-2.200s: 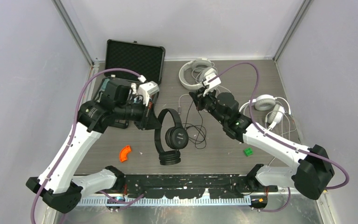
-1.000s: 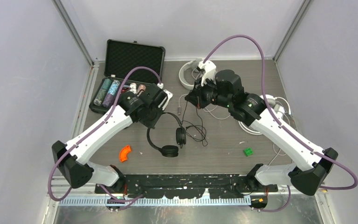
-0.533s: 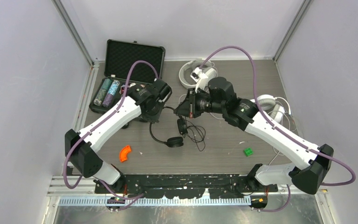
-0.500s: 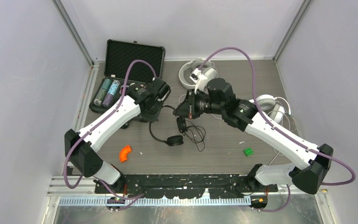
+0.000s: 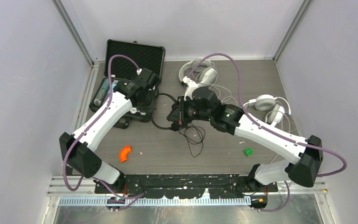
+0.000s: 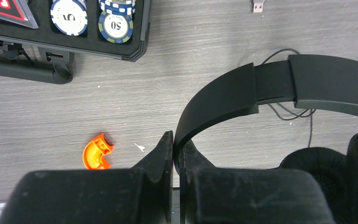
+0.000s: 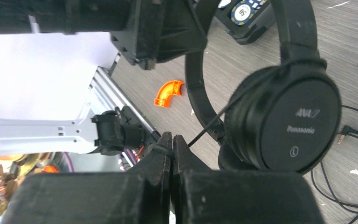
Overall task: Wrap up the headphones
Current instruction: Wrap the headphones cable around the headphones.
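The black headphones (image 6: 270,84) hang off the table, held by the headband in my shut left gripper (image 6: 177,144), which sits left of centre in the top view (image 5: 150,108). Their ear cup (image 7: 289,126) dangles in front of my right gripper (image 7: 172,140), which is shut on the thin black cord (image 7: 209,126) coming out of that cup. The rest of the cord (image 5: 193,140) trails in loops on the table. From above, the right gripper (image 5: 171,120) is close to the right of the left one. White headphones (image 5: 200,72) lie at the back, and another white pair (image 5: 268,107) at the right.
An open black case (image 5: 135,56) with poker chips (image 6: 116,21) stands at the back left, right beside the left wrist. An orange curved piece (image 5: 125,153) lies near the front left, a green block (image 5: 248,151) at the front right. A plug (image 7: 345,130) rests on the table.
The left arm has lowered the black headphones and drawn them back toward the case. The right gripper has swung left and nearer with the cord, ending just right of the left gripper.
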Robot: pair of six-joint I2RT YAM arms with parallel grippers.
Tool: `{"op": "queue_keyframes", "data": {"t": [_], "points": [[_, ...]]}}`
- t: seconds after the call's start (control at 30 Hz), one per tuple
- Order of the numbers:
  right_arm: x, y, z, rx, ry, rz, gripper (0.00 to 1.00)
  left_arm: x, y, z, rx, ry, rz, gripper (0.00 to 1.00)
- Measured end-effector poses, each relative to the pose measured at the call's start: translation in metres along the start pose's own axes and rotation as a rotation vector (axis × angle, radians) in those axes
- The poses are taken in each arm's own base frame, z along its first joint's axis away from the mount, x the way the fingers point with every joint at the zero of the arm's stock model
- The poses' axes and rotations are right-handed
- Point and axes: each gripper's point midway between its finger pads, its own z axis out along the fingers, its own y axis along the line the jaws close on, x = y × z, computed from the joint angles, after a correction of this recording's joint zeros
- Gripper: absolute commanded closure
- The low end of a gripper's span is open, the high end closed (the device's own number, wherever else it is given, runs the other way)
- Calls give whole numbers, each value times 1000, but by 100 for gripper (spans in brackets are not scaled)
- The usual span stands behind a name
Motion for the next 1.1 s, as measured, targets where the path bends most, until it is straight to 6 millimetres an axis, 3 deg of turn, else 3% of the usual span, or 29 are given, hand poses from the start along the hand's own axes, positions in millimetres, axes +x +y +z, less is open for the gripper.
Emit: {"op": "queue_keyframes", "data": {"t": [0.1,0.27,0.43,0.73,1.1], "points": [[2,-5,6,38,-10,-25,87,-8,2,-6,15,-37,-60,100],[-5,-15,8,104,-66,-113,84,-18,4,-16,50,-106,-168,100],[-7,-14,8,94,-122,-217,77,-25,4,-21,72,-136,-230,100],[-4,-24,-1,88,-218,-353,73,-28,4,-24,80,-148,-274,100],[4,-31,4,81,-275,-384,73,-35,0,-38,115,-180,-306,100]]}}
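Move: The right hand is pinching the black cable. The near ear cup lies about 4 cm ahead of that hand, 3 cm to its right and 3 cm higher; the headband's gripped part is some 10 cm to its left, 4 cm ahead and 3 cm lower. The cable coil sits on the table about level with it, 9 cm right and 24 cm below. From the left hand, which holds the headband, that ear cup is level ahead, roughly 13 cm right and 6 cm up. The right fingers ease off the pinched black cable, opening to about a quarter while the strand stays draped across their tips. That hand sinks some 2 cm, drifting slightly forward and to its right, and rolls about 25 degrees so its forward side rises. The left keeps its grip on the headband and lifts it about 5 cm, turning it counter-clockwise and raising its right side. ##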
